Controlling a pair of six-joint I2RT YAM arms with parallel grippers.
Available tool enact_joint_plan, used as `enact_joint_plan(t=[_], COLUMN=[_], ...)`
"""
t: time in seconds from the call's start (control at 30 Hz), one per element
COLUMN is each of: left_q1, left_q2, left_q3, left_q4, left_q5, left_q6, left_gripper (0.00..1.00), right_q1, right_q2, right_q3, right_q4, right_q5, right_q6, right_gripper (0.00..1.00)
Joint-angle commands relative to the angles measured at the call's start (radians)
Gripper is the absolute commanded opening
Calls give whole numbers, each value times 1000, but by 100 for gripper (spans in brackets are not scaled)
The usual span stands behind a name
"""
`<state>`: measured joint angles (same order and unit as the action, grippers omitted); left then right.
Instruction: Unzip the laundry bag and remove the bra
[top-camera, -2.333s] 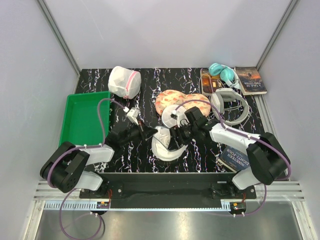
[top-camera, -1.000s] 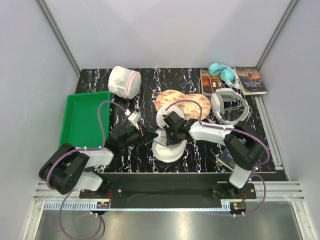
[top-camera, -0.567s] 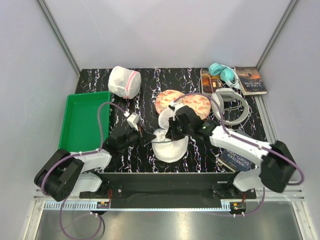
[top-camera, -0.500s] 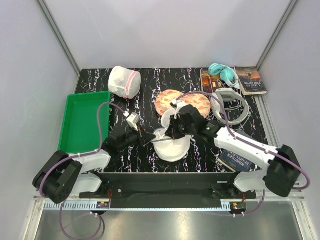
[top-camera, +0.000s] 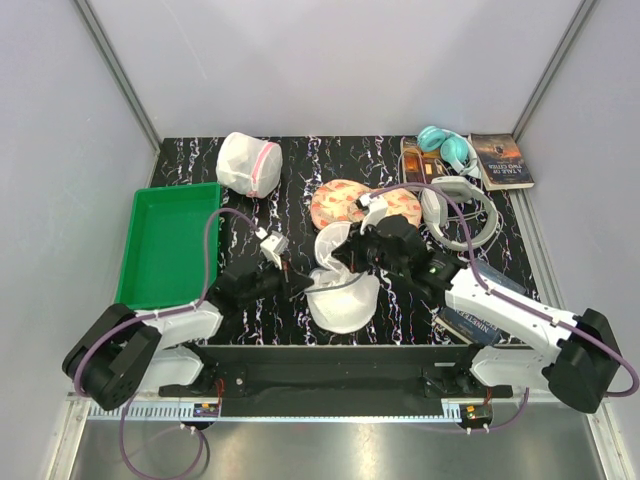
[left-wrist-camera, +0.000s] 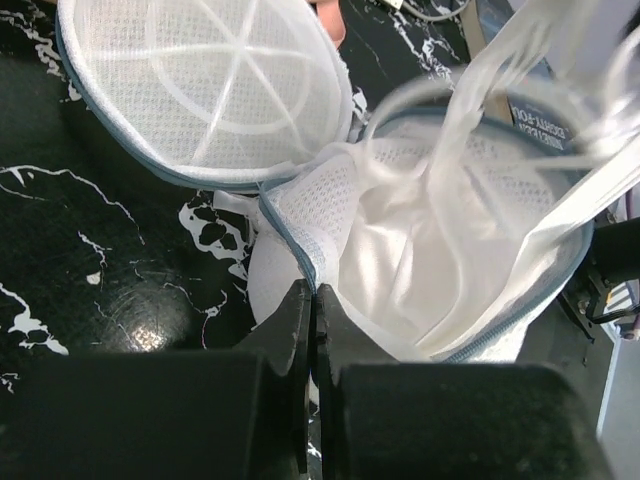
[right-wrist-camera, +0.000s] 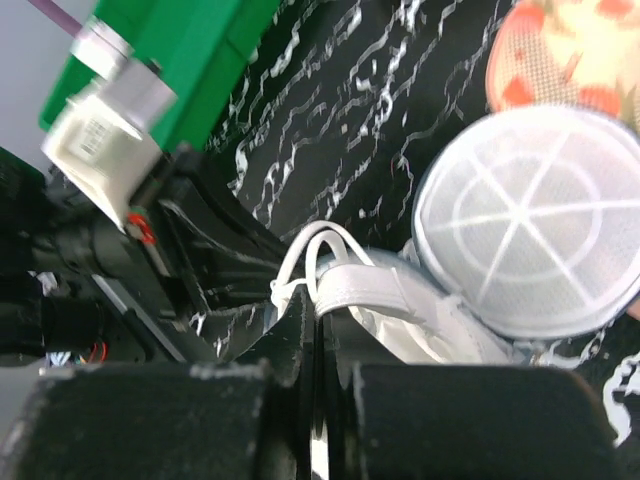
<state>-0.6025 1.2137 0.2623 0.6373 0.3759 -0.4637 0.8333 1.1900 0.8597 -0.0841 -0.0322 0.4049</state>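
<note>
The laundry bag (top-camera: 338, 308) lies unzipped at the table's front centre, its round mesh lid half (left-wrist-camera: 200, 90) folded back. The white bra (left-wrist-camera: 400, 260) sits in the lower half, and its straps (left-wrist-camera: 490, 80) stretch up and out of the opening. My left gripper (left-wrist-camera: 313, 295) is shut on the bag's grey zip rim from the left. My right gripper (right-wrist-camera: 318, 305) is shut on a bra strap (right-wrist-camera: 365, 285), just above the bag (right-wrist-camera: 530, 240). From above, the left gripper (top-camera: 298, 283) and the right gripper (top-camera: 356, 262) flank the bag.
A green tray (top-camera: 165, 240) stands at the left. A white mesh pouch with pink trim (top-camera: 248, 163) is at the back left. A floral two-cup item (top-camera: 345, 198) lies behind the bag. Headphones (top-camera: 465, 210) and books (top-camera: 505, 160) crowd the right side.
My right gripper has shut on the bra's strap and drawn up, so the straps now stretch out of the bag. The left gripper keeps its hold on the rim.
</note>
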Motion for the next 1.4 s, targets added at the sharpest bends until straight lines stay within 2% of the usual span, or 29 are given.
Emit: enact_joint_plan(t=[0.0, 0.23, 0.6, 0.83, 1.1, 1.27, 1.37], left_q1=[-11, -54, -120, -187, -217, -269, -281], left_q2=[36, 72, 139, 179, 184, 214, 214], left_q3=[40, 57, 77, 113, 153, 215, 224], left_q4=[42, 41, 48, -2, -106, -192, -189], left_q5=[-40, -74, -127, -221, -347, -434, -427], left_q6=[36, 56, 85, 114, 138, 189, 177], left_gripper=[0, 0, 0, 0, 0, 0, 0], right_q1=[4, -20, -157, -178, -186, -191, -189], right_q2=[-26, 51, 112, 131, 119, 89, 105], right_q3=[99, 231, 374, 394, 406, 346, 343], right_q4=[115, 113, 191, 274, 339, 450, 472], right_q5=[78, 176, 143, 161, 216, 276, 285], right_q6=[-78, -156, -186, -117, -48, 41, 63], right_gripper=[0, 0, 0, 0, 0, 0, 0])
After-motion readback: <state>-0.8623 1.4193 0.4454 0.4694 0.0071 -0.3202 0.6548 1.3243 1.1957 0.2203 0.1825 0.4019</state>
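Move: My right hand pinches the bra by its straps. The bra hangs about 8 cm beneath it, level with it to within 1 cm or so, over the laundry bag's open body, whose middle is 3 cm back, 1 cm right and some 17 cm down. The bag's lid lies about 10 cm ahead, 1 cm left. The patterned bag lies roughly 19 cm ahead, 8 cm right. From my left hand, still on the rim, the bag body is 9 cm right, 2 back, 5 down. I keep the straps pinched and haul the bra up about 18 cm and forward 13, away from the laundry bag's mouth, drifting slightly right, while the fingers tip upward and swing clockwise some 20 degrees. Meanwhile my left hand keeps hold of the zipper rim and sinks about 4 cm, easing as far to the right and rolling over nearly 20 degrees. ##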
